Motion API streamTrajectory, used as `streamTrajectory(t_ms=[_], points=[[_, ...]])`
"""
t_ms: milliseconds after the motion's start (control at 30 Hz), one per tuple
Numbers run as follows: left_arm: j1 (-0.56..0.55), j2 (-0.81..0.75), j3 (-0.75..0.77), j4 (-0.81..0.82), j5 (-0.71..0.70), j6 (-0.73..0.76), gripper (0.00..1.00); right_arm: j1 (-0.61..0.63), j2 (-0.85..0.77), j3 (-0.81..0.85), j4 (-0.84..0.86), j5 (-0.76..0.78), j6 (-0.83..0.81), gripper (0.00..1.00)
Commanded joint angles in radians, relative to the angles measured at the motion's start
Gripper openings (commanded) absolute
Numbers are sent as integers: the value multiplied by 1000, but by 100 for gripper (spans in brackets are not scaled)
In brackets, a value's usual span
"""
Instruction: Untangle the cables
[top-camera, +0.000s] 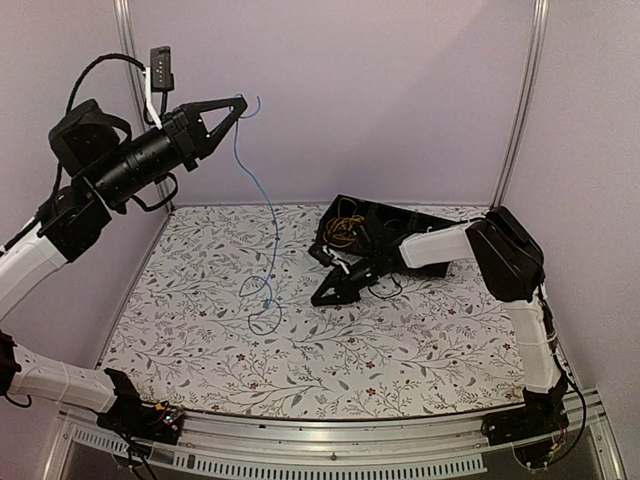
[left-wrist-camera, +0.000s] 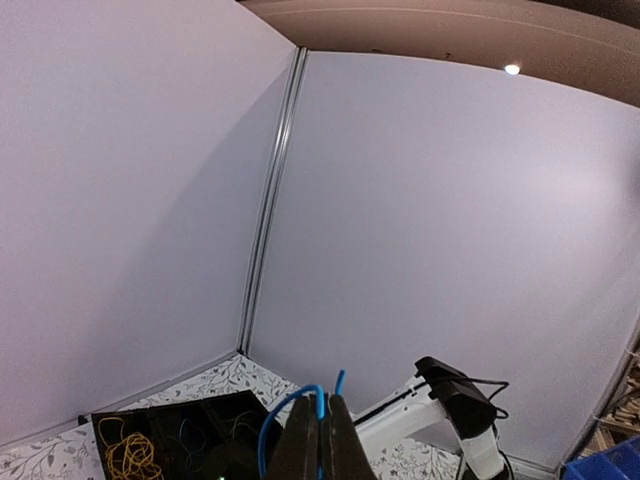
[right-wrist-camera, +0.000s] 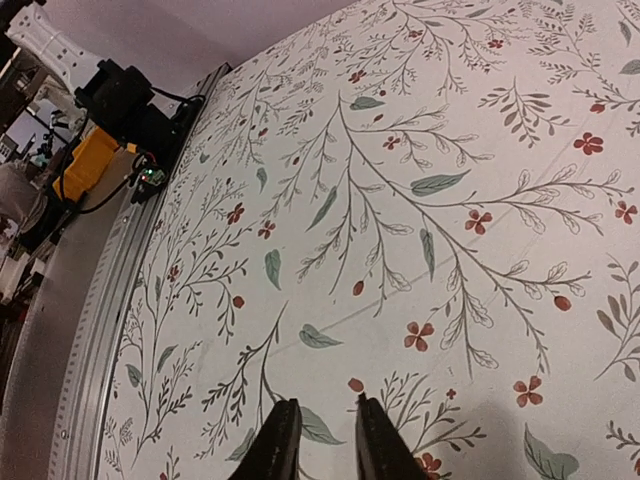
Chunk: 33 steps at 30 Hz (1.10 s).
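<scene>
High above the table's left side, my left gripper (top-camera: 238, 103) is shut on one end of a blue cable (top-camera: 268, 205). The cable hangs down and its lower end curls on the floral cloth. In the left wrist view the blue cable (left-wrist-camera: 322, 400) is pinched between the closed fingertips of the left gripper (left-wrist-camera: 326, 408). My right gripper (top-camera: 325, 293) sits low over the cloth just in front of the black tray (top-camera: 425, 220). Its fingers are slightly apart with nothing between them (right-wrist-camera: 325, 412). Yellow-orange cables (top-camera: 346, 231) lie bundled in the tray. A thin black cable (top-camera: 388, 292) lies beside the right wrist.
The floral cloth (top-camera: 400, 340) covers the table. Purple walls enclose the back and sides. A metal rail (top-camera: 330, 440) runs along the near edge. The tray (left-wrist-camera: 180, 428) and the right arm (left-wrist-camera: 440, 395) show below in the left wrist view.
</scene>
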Motion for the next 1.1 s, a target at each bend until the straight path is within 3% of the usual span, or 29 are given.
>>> streamTrajectory(t_ms=[0, 67, 333, 567, 1067], points=[[-10, 16, -54, -6, -24, -2, 0, -5, -159, -78, 20, -58, -35, 36], [-10, 22, -70, 11, -15, -18, 0, -4, -219, -106, 15, -91, -55, 47], [-11, 49, -85, 51, 7, -27, 0, -5, -327, -110, -34, -132, -84, 62], [-12, 87, -61, 65, 29, -24, 0, -5, -271, -47, -27, -47, -6, 63], [-18, 89, -66, 89, 45, -63, 0, -4, -227, -42, 49, -163, 103, 64]])
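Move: The blue cable's lower loops hang about 44 cm below the left fingers, some 3 cm ahead of them. From the right fingertips, those loops are roughly 14 cm to the left, 4 cm back and 2 cm higher. The black box's middle lies about 23 cm ahead and 16 cm right of the right hand, 3 cm lower; its yellow cable is 25 cm ahead, 3 cm right and 2 cm below. The blue cable, still pinched by the left hand, is lowered about 6 cm while being carried right and slightly forward towards the right hand. The right hand rises some 12 cm from just over the table and draws back a little, tilting about 10 degrees and spreading its fingers wide, until its fingertips come up close by the loops. ##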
